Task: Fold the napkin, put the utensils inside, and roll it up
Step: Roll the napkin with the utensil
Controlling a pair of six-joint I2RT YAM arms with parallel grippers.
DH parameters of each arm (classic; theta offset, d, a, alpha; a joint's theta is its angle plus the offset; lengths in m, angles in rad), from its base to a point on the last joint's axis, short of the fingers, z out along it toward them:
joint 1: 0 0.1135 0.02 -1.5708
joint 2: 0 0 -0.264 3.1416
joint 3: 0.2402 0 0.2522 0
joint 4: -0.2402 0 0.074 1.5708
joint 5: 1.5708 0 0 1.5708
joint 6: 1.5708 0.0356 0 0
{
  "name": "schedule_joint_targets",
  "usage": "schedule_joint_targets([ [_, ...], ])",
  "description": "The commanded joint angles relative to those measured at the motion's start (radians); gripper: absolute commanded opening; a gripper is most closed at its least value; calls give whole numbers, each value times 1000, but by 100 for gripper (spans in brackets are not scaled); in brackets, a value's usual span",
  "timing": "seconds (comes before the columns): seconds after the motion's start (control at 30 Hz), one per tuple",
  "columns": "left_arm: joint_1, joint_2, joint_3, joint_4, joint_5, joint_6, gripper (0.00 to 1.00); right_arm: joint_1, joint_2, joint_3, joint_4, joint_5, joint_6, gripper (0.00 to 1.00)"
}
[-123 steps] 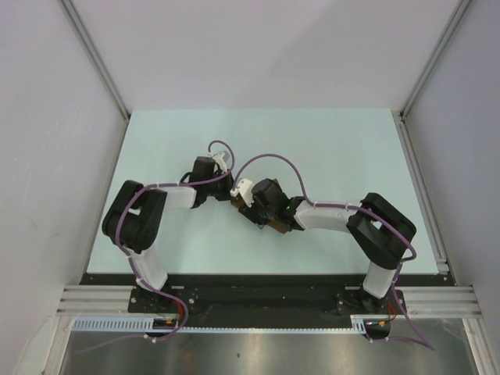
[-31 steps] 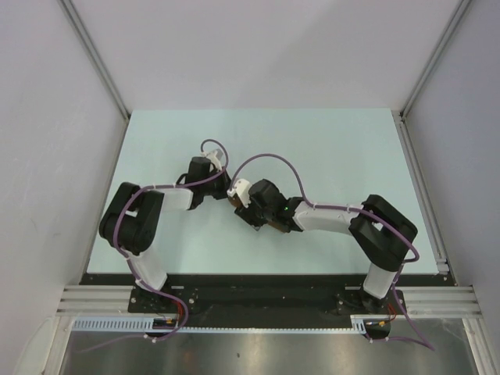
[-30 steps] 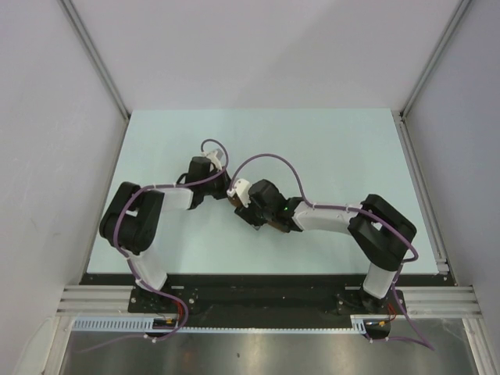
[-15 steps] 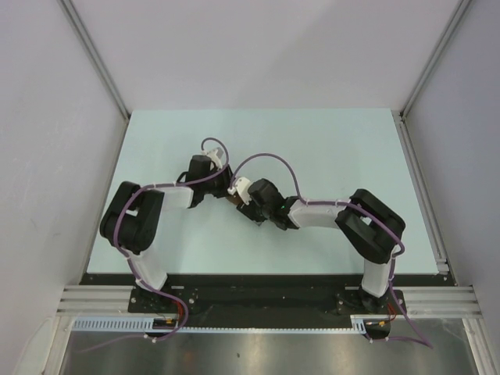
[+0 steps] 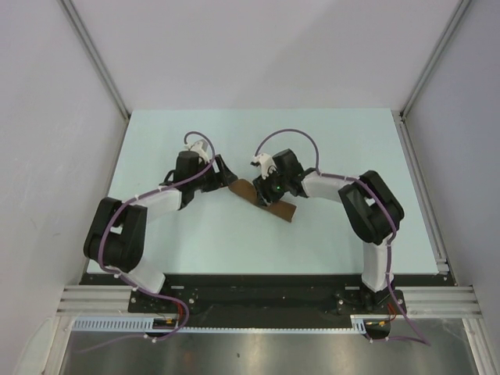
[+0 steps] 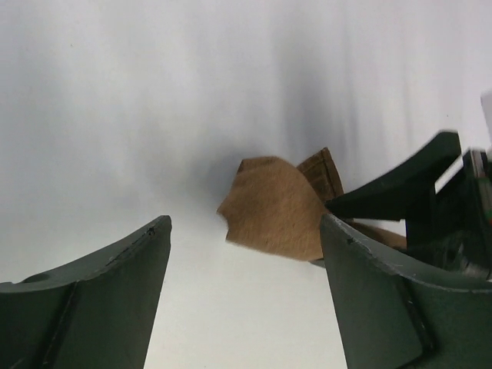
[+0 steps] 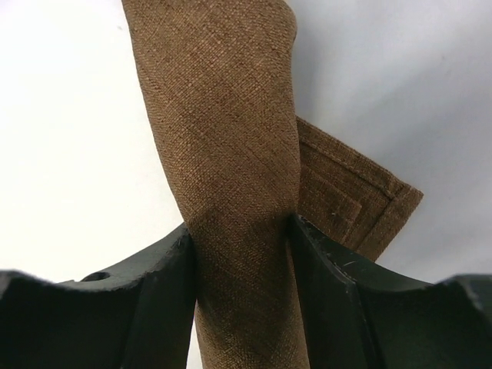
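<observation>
The napkin [image 5: 283, 209] is a brown cloth rolled into a slim bundle, lying diagonally at the middle of the table. My right gripper [image 5: 264, 194] is shut on the roll near its middle; in the right wrist view the roll [image 7: 223, 92] runs between both pads, with a hemmed flap [image 7: 354, 204] sticking out to the right. My left gripper [image 5: 226, 178] stands open just left of the roll's tip. In the left wrist view the napkin's end [image 6: 269, 204] lies ahead of the wide-apart left gripper [image 6: 246, 223], touching neither finger. The utensils are hidden.
The pale green table [image 5: 328, 141] is walled on the left, right and back. Both arms reach towards the table's middle, their cables looping above them. The right gripper's dark fingers [image 6: 400, 192] show at the right of the left wrist view.
My left gripper has opened, let go of the napkin and drawn back to the left. Both arms moved farther from their bases, and the roll now shows more fully beside the right gripper.
</observation>
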Motion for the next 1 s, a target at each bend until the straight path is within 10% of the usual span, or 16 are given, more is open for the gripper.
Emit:
schedule_joint_targets([
  [0.0, 4, -36, -45, 78, 13, 17, 82, -70, 118, 78, -114, -260, 84, 53],
  [0.67, -33, 98, -83, 353, 132, -35, 74, -135, 316, 173, -180, -634, 154, 52],
  [0.97, -55, 155, -68, 345, 140, -40, 37, -144, 321, 162, -153, -639, 179, 53],
])
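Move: The roll's left end lies about 4 cm to the left hand's right, 1 cm back and 5 cm below; a loose folded flap beside that end is some 7 cm right, 1 cm ahead and 6 cm below. The right fingers already straddle the roll's middle, with its left end roughly 8 cm left and 4 cm ahead of them, its right end 8 cm right and 4 cm back. Left hand goes some 5 cm right and down, closing around the roll's left end; right, still gripping, turns 35 degrees. ##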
